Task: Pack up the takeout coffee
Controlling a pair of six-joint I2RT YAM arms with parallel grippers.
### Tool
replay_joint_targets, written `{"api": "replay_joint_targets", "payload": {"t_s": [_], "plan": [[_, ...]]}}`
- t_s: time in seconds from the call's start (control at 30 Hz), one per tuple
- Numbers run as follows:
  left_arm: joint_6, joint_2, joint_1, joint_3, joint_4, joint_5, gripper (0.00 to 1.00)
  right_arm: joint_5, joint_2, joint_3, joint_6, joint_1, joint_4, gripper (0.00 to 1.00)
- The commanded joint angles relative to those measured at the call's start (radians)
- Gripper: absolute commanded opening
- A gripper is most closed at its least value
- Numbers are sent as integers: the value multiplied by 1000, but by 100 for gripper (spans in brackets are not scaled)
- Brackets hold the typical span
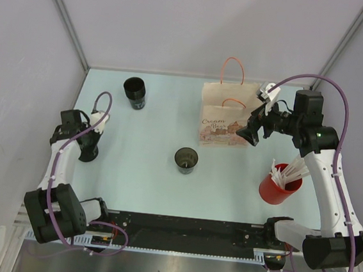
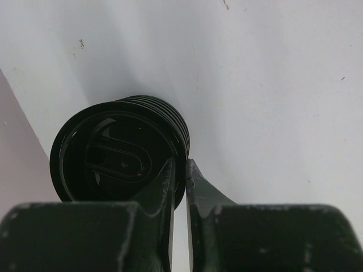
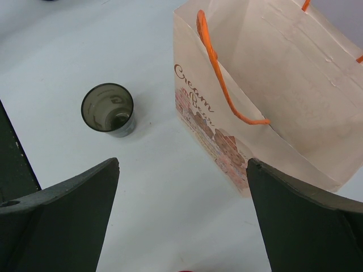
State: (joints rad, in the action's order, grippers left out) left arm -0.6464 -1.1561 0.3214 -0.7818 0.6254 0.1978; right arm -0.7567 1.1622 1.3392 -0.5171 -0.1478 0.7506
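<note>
A stack of black ribbed lids [image 2: 122, 150] stands at the table's left [image 1: 88, 153]. My left gripper [image 2: 180, 170] reaches down onto it [image 1: 91, 139], one finger inside the top lid's rim and the other outside, pinched nearly together on that rim. A black cup [image 1: 135, 93] stands at the back left and a grey see-through cup [image 1: 186, 159] in the middle [image 3: 108, 107]. The paper bag [image 1: 225, 121] with orange handles stands upright and open [image 3: 266, 73]. My right gripper [image 1: 249, 131] hangs wide open and empty beside the bag's right front corner [image 3: 184, 170].
A red cup [image 1: 276, 187] with white stirrers stands at the right, under the right arm. Grey walls close in the table on the left, back and right. The arms' black base rail [image 1: 185, 229] runs along the near edge.
</note>
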Motion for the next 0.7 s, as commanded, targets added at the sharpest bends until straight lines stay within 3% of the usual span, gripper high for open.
{"api": "replay_joint_targets", "payload": {"t_s": [0.0, 0.43, 0.67], "plan": [[7, 45, 10, -53, 14, 29, 12, 0, -7, 2, -3, -4, -10, 100], [31, 125, 10, -83, 25, 25, 9, -1, -1, 3, -1, -4, -10, 100], [36, 153, 10, -189, 89, 89, 7, -3, -9, 3, 0, -4, -14, 100]]}}
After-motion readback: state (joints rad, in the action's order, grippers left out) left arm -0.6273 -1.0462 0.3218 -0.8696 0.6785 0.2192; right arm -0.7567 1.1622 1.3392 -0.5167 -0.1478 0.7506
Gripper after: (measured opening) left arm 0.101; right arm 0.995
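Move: My left hand already pinches the right rim of the top lid on the black stack. The rest of the stack sits just under that lid, its middle some 4 cm left of my fingers and 4 cm below. The smoky cup to be lidded is about 33 cm to the right and 2 cm nearer me, 4 cm lower; the paper bag is about 14 cm right of that cup and 18 cm beyond it. From my idle right hand the smoky cup lies some 20 cm left, 5 cm back and 26 cm down. Keeping the shut pinch on its rim, I raise the top lid almost straight up off the stack with my left hand, about 5.5 cm and gathering pace, with no sideways travel towards the cup yet. My fingertips tip up and outward by just under 10 degrees as the hand climbs. ##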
